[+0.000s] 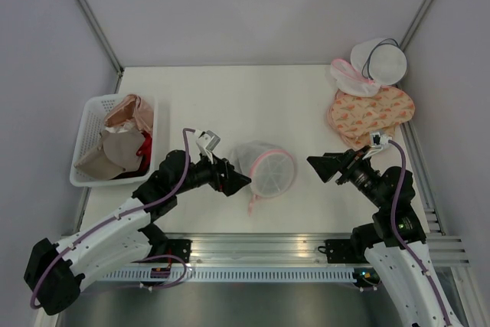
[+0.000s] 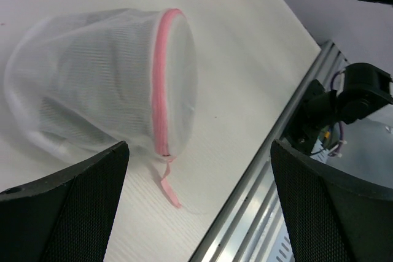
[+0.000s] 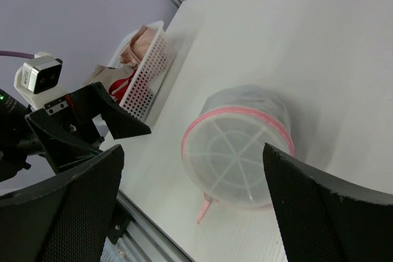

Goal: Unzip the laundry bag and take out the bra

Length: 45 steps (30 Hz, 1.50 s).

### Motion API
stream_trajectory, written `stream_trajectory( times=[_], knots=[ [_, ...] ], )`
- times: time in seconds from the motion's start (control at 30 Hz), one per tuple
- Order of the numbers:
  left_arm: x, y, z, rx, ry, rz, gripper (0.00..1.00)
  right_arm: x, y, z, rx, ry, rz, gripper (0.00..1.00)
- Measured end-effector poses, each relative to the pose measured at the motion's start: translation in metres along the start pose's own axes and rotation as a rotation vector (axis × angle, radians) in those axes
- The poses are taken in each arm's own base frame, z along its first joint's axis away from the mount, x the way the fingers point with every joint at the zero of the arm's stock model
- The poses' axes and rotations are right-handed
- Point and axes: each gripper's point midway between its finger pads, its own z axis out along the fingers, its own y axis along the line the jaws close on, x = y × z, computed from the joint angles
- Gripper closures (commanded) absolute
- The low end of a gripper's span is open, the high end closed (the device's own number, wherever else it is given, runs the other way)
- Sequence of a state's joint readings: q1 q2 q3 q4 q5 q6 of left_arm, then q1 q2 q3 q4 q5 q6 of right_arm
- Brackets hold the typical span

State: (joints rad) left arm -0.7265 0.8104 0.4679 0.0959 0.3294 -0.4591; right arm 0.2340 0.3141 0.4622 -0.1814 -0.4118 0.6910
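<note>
The laundry bag (image 1: pixel 264 168), a round white mesh pouch with pink trim, lies on its side in the middle of the table, zipped shut. Its pink strap (image 1: pixel 253 204) trails toward the near edge. My left gripper (image 1: pixel 237 181) hovers just left of it, open and empty; in the left wrist view the laundry bag (image 2: pixel 98 78) lies ahead of the left gripper (image 2: pixel 198 151). My right gripper (image 1: pixel 318 166) stands open a short way to its right, facing the laundry bag's (image 3: pixel 236 145) flat end past the right gripper (image 3: pixel 193 151). The bra is hidden.
A white basket (image 1: pixel 88 124) of beige, pink and red garments stands at the left. At the back right lie a peach patterned bag (image 1: pixel 371 112) and a white round bag with dark trim (image 1: pixel 380 59). A metal rail (image 1: pixel 306 246) runs along the near edge.
</note>
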Motion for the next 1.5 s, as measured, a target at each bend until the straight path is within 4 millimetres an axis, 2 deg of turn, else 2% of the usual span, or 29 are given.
stream_trajectory(
  times=[0.17, 0.27, 0.47, 0.73, 0.93, 1.17, 1.33, 1.5],
  knots=[
    [0.012, 0.026, 0.009, -0.115, 0.036, -0.006, 0.00, 0.003, -0.006, 0.000, 0.027, 0.008, -0.004, 0.02],
    [0.019, 0.032, 0.012, -0.137, 0.059, 0.004, 0.00, 0.003, -0.008, -0.001, 0.035, 0.007, -0.006, 0.02],
    [0.019, 0.026, 0.015, -0.114, 0.065, 0.045, 0.00, 0.005, -0.011, -0.001, 0.046, 0.013, -0.010, 0.02],
    [0.025, 0.001, 0.019, -0.019, 0.079, 0.129, 0.00, 0.007, -0.013, 0.000, 0.056, 0.024, -0.011, 0.02],
    [0.041, 0.004, 0.028, -0.083, 0.111, 0.196, 0.00, 0.010, -0.017, 0.000, 0.070, 0.035, -0.009, 0.02],
    [0.047, 0.028, 0.038, -0.209, 0.133, 0.208, 0.00, 0.013, -0.023, -0.002, 0.098, 0.046, -0.013, 0.02],
    [0.044, 0.024, 0.043, -0.222, 0.114, 0.222, 0.00, 0.014, -0.024, -0.002, 0.102, 0.046, -0.012, 0.02],
    [0.052, 0.024, 0.051, -0.233, 0.123, 0.237, 0.00, 0.015, -0.024, -0.003, 0.106, 0.050, -0.010, 0.02]
  ],
)
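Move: The laundry bag stands roughly 13 cm ahead of the left hand and 8 cm to its right, its middle some 12 cm below. The bag's round end with the pink zip rim is about 11 cm ahead, 11 cm to the right and equally low; its pink tab lies on the table only about 5 cm ahead and 4 cm to the right, some 18 cm below. From the right hand the bag lies about 12 cm ahead, 16 cm to the left and 19 cm below. The left hand, empty and wide open, comes down about 7 cm in two stages, dipping with a small forward push, easing back and to the right, then sinking again, to end some 3 cm farther right and closer to the near side of the laundry bag and its pink tab, while its rightward-pointing fingers tip down by about 20 degrees. The right hand, also open and empty, settles slowly straight down by 2 to 3 cm on the bag's other side, and neither hand is seen to touch the bag. ##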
